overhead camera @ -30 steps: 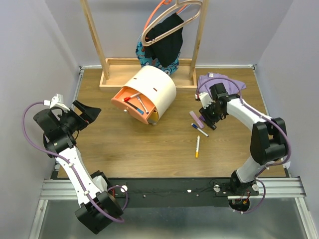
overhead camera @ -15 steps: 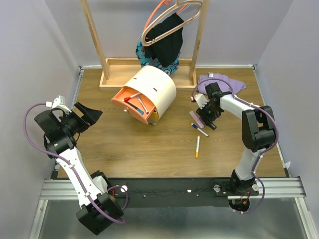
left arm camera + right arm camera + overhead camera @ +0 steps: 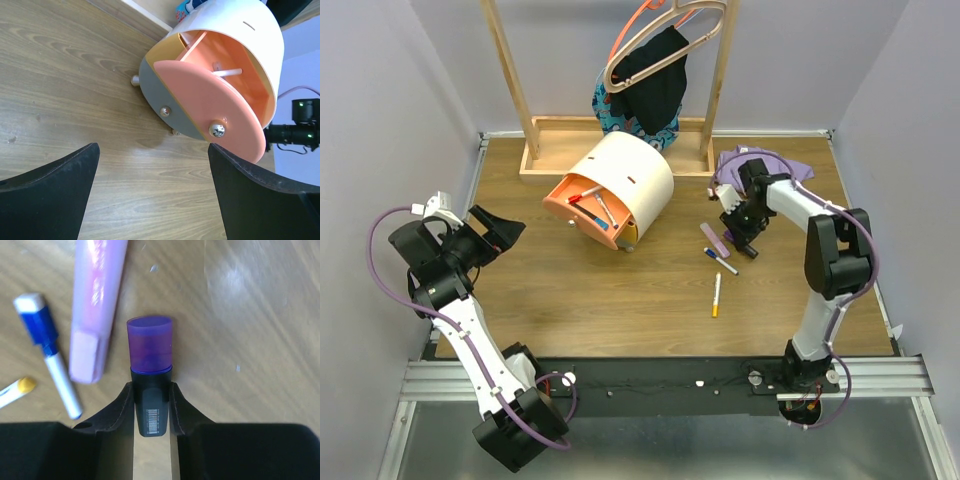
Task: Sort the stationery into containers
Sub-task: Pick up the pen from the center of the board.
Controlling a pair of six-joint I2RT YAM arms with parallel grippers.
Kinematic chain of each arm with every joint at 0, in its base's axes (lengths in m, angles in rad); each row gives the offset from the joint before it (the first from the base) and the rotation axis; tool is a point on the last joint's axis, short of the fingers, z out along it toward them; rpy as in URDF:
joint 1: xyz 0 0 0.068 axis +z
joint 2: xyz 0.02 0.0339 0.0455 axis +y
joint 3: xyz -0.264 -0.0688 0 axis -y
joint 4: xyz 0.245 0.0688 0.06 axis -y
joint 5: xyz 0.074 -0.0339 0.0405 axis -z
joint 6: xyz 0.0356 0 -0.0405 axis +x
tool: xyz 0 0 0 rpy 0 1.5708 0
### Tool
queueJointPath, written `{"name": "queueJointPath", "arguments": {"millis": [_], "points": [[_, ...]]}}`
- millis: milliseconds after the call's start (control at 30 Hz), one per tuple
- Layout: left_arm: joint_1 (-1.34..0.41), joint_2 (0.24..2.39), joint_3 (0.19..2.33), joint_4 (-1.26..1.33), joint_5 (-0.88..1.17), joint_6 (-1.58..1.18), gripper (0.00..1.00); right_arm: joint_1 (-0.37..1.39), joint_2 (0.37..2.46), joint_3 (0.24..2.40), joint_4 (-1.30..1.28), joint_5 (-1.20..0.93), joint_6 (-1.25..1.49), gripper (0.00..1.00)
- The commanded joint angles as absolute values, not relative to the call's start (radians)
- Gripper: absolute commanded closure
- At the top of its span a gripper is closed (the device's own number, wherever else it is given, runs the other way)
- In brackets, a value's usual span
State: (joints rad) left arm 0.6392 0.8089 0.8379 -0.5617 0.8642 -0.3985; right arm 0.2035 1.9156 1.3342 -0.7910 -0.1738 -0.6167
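A black marker with a purple cap lies on the wood, and my right gripper is shut on its black barrel. Seen from above, that gripper sits right of centre. Just left of it lie a pink marker, a blue-capped white pen and an orange-tipped pen. The cream chest stands at centre back with its orange drawer swung open, and pens lie inside. My left gripper hangs open at the far left, pointing at the chest, with nothing between its fingers.
A purple cloth lies behind the right gripper. The wooden rack base runs along the back edge, with hangers and dark clothing above the chest. Grey walls close in both sides.
The right gripper's jaws have closed onto the purple-capped marker, and its wrist has turned a little. The left arm has stayed in place.
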Motion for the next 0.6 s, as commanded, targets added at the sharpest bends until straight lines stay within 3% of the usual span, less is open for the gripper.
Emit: {"name": "queueJointPath", "arguments": {"millis": [0, 167, 333, 567], "points": [[0.635, 0.801, 0.854, -0.509, 0.867, -0.431, 0.01, 0.193, 1.746, 1.474, -0.925, -0.316, -0.558, 0.8], [0.635, 0.804, 0.836, -0.46, 0.874, -0.468, 0.01, 0.221, 1.626, 1.63, -0.992, -0.489, -0.474, 0.8], [0.635, 0.807, 0.834, -0.443, 0.871, -0.466, 0.01, 0.452, 1.565, 1.713, -0.928, -0.408, -0.347, 0.81], [0.634, 0.804, 0.838, -0.439, 0.871, -0.474, 0.01, 0.641, 1.742, 1.982, -0.902, -0.457, -0.114, 0.81]]}}
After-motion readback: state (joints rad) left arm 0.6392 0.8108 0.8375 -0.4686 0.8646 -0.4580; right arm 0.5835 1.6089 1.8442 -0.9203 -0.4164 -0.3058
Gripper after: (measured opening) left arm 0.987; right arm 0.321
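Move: The black marker with the purple cap is already between the right fingers, down at the board. The open orange drawer lies about 38 cm to this hand's left, some 4 cm ahead and 9 cm above, with the white container body roughly 30 cm left and 13 cm ahead. The lilac pen is 8 cm left and 2 cm ahead, the blue-capped pen 6 cm left and 3 cm back. From the left hand the drawer is about 15 cm ahead, 13 cm right and 13 cm lower. The purple-capped marker, still pinched by its black barrel in the right fingers, is carried almost straight up at first, then swept left towards the container while still climbing, ending about 28 cm higher and 20 cm to the left, slightly back. On the way the downward-pointing hand tilts some 40 degrees, fingertips swinging left and forward; the grip stays shut. ##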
